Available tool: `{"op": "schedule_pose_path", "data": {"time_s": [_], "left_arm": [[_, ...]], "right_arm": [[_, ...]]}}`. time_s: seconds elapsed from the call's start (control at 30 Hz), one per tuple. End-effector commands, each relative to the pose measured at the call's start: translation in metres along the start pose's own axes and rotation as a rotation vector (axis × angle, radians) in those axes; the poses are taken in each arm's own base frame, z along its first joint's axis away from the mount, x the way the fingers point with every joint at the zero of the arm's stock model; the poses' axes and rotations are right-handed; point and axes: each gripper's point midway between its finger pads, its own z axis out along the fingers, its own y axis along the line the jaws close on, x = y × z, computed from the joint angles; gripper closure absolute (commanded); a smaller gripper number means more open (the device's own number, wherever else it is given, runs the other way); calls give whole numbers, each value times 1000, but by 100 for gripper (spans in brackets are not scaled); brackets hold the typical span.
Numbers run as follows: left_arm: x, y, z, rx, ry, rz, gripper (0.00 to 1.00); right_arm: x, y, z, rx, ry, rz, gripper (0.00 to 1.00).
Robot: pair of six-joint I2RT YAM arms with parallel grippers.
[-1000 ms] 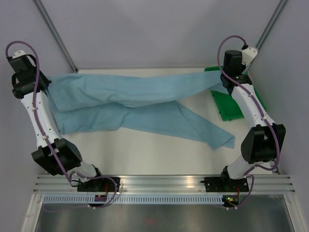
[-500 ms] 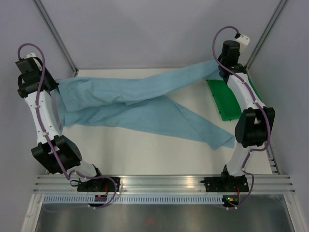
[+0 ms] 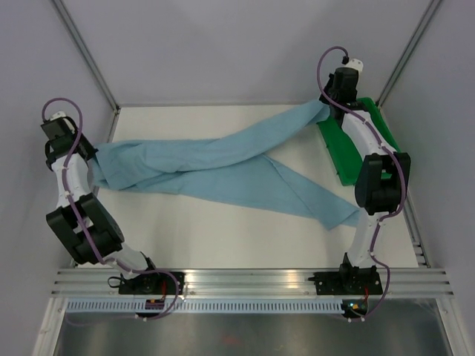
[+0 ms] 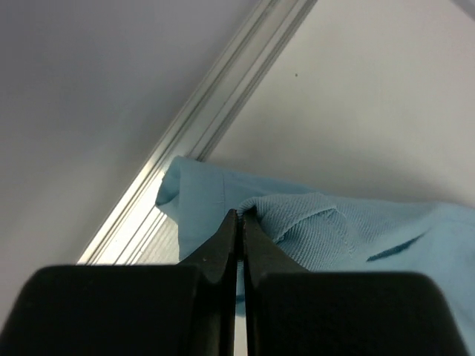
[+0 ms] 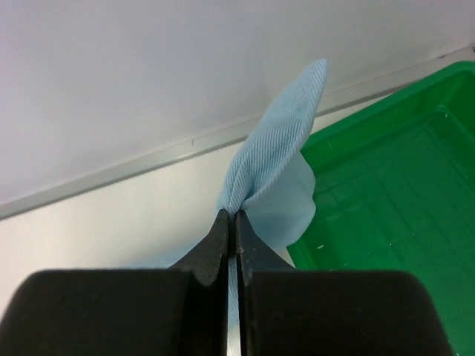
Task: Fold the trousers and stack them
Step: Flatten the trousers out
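The light blue trousers (image 3: pixel 215 165) lie stretched across the table, the two legs crossing in the middle. One leg end rests flat at the right front (image 3: pixel 338 213). My left gripper (image 3: pixel 90 157) is shut on the waist end at the far left; its wrist view shows the cloth (image 4: pixel 319 222) pinched at the tips (image 4: pixel 240 215). My right gripper (image 3: pixel 332 105) is shut on the other leg's end at the back right, lifted off the table. In the right wrist view the cloth (image 5: pixel 278 167) stands up from the closed tips (image 5: pixel 232 215).
A green plastic tray (image 3: pixel 360 152) lies at the right back, under the right arm; it also fills the right of the right wrist view (image 5: pixel 401 222). An aluminium rail (image 4: pixel 200 133) borders the table's left edge. Enclosure walls stand close on both sides.
The left gripper has moved down with the waist. The right gripper has swung further back and left, letting its leg go slacker across the table, so the trousers now stretch diagonally.
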Motion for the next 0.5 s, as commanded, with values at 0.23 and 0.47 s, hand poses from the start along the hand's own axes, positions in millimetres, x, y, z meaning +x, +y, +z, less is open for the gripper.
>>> {"op": "schedule_pose_path", "data": {"time_s": [0.23,0.47], "left_arm": [[-85,-8,8,238,-283,-82,96],[-54,-6,23,234,-206,-127,4]], "right_arm": [[-28,40,-30,-211,-98,-52,100],[-13,54,-6,-248,27,-62,63]]}}
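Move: Each hand already holds one upper corner of the trousers. The middle of the trousers lies about 47 cm to the left hand's right, level with it and 17 cm lower. From the right hand it is some 40 cm to the left, 19 cm back and 21 cm down. The green box sits about 16 cm to the right hand's right, 7 cm back and 19 cm below; the lying leg's end is roughly 37 cm back, 2 cm to the right and 22 cm below. Both grips on the trousers end: the left fingers open wide while that hand eases about 5 cm forward and to the left, rising at first, then sinking, and its fingertips tip up some 15 degrees. The right hand, drifting about 4 cm left away from the green box and turning some 10 degrees counter-clockwise, draws back slightly, comes forward again, and only then parts its fingers by a quarter. ##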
